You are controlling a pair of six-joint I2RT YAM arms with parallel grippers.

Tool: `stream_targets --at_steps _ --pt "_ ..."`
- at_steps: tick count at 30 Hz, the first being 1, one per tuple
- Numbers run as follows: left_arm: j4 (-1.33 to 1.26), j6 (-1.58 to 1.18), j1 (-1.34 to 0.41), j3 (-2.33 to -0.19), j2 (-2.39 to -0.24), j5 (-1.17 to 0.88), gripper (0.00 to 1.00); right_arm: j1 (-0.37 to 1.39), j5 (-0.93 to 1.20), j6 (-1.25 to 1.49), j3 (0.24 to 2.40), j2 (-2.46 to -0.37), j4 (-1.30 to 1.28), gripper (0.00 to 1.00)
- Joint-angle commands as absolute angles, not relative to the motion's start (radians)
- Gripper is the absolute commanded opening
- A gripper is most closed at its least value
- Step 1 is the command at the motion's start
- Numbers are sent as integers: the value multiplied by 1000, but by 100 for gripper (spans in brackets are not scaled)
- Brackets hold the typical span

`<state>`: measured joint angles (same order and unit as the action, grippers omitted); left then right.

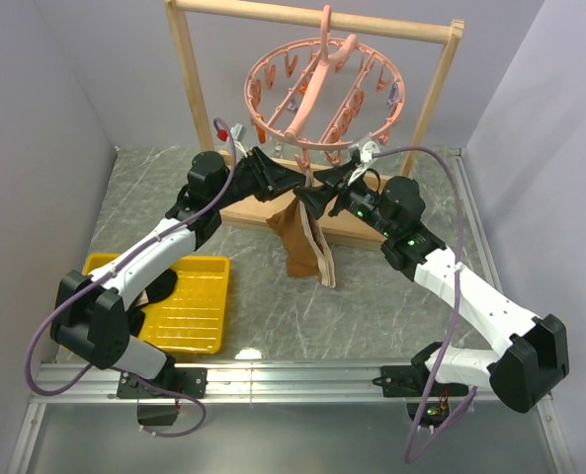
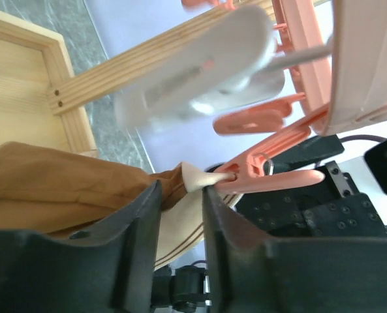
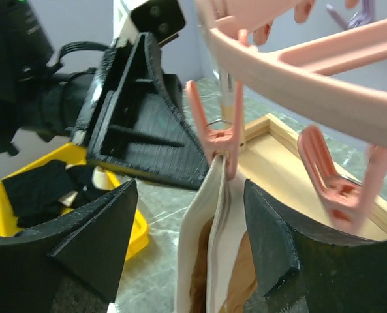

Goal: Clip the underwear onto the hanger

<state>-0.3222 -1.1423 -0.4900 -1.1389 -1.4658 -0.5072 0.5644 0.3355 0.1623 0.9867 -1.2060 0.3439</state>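
The brown underwear (image 1: 302, 247) hangs by its pale waistband from one clip (image 3: 216, 137) of the pink hanger (image 1: 322, 94), which hooks over the wooden rack. Both grippers meet just under the ring at that clip. In the left wrist view the clip (image 2: 265, 176) bites a pinched tip of the waistband (image 2: 196, 176). My left gripper (image 2: 182, 195) is open, its jaws a little apart around the cloth below the clip. My right gripper (image 3: 190, 195) is open wide, its jaws on either side of the hanging underwear (image 3: 213, 248), the right one close to the cloth.
The wooden frame rack (image 1: 189, 89) stands at the back with its flat base (image 3: 291, 163) under the ring. A yellow tray (image 1: 213, 262) at the front left holds a black garment (image 3: 43, 189). Other pink clips (image 3: 330, 182) dangle close to my right fingers.
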Motion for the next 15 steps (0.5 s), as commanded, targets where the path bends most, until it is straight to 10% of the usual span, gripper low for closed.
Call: stream_targets --at_steps 1,15 --pt "-315 -1082 -488 -1144 -1390 -468 41 557 400 161 970 -1144 331 73" --pt "-193 -963 -443 -1022 -1237 -443 62 546 430 164 865 -936 209 74"
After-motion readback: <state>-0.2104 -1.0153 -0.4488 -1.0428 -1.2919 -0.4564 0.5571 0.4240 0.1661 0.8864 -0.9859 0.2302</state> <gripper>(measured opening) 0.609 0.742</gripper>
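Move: The pinned waistband corner of the underwear sits right at the left fingertips, 1 cm ahead and 2 cm right of the hand point, level with it. The pink clip holding it lies 1 cm ahead, 3 cm right and 2 cm up from that hand; from the right hand, about 4 cm ahead, 2 cm left, 1 cm up. The next pink clip is roughly 5 cm ahead, 4 cm right and 2 cm above the right hand. The waistband corner, already bitten by the pink clip, is left by both hands. The left fingers spread from partly to well open and slip off it leftward, about 4 cm, easing back toward the end with a small rise and dip. Meanwhile the right hand, fingers still wide open, draws back some 6 cm and a little right, away from the clip. ##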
